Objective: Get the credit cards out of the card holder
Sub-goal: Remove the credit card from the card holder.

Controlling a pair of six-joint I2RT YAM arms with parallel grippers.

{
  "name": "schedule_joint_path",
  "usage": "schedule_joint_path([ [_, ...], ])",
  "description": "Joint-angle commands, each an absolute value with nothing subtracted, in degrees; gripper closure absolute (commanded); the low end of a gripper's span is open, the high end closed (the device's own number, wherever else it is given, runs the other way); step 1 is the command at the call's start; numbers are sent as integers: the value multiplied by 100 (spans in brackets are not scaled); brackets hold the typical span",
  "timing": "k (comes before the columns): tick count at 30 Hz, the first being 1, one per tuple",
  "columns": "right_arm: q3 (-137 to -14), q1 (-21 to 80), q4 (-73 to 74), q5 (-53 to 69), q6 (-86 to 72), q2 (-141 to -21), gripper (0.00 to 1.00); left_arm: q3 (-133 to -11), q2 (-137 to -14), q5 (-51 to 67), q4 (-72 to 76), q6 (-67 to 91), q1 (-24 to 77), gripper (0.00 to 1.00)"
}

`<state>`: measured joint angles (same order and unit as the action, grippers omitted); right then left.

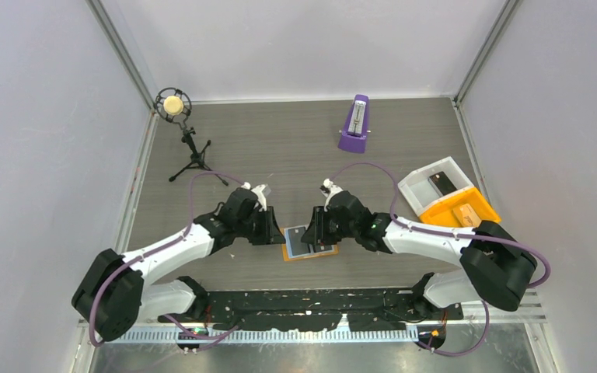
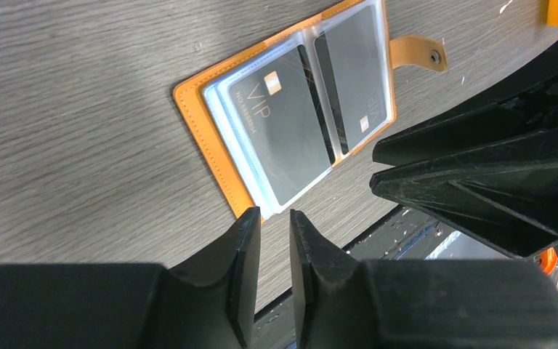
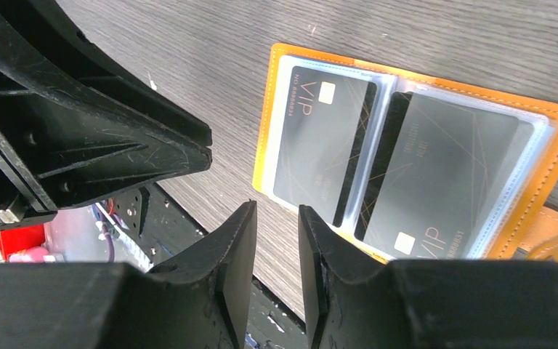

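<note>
The orange card holder lies open and flat on the table between my two grippers. Its clear sleeves show two black credit cards marked VIP, one in each half; the right wrist view shows the same two cards inside the orange rim. My left gripper hovers at the holder's near left corner, jaws narrowly open and empty. At the holder's other side, my right gripper is also narrowly open with nothing between its fingers. The snap tab sticks out sideways.
A purple metronome stands at the back. A microphone on a tripod is at the back left. A white bin and an orange bin sit at the right. The table's front edge runs just below the holder.
</note>
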<state>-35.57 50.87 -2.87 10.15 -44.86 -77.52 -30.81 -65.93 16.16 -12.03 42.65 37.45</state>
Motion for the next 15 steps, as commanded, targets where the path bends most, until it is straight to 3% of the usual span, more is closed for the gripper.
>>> schedule_joint_path([
  [1, -3826, 4986, -220, 767, -4360, -7781, 67, -3345, -6774, 1936, -762, 4221, 3759, 80],
  [7, -3972, 4872, -138, 746, -4238, -8063, 67, -3332, -7156, 2086, -453, 4252, 3754, 99],
  [15, -4170, 4860, -166, 795, -4162, -8501, 68, -3247, -7544, 2112, -167, 4184, 3760, 100],
])
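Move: The left card in the open card holder lies some 4 cm to the left hand's right and about 1 cm farther ahead, roughly 4 cm below. From the right hand that same card is about 2 cm ahead, 2 cm to its left and 4 cm below. The right card lies some 6 cm to the right of the left card and about level with it; the holder's strap sticks out about 10 cm to the right of the left card. Rightward and then increasingly downward, the left hand comes about 2.5 cm closer to the left card, its part-open fingers closing fully on nothing. Meanwhile the right hand pushes forward some 2 cm and sinks another 2 cm over the holder, also towards the left card, its fingers staying about a third open. No contact with the holder can be made out. ##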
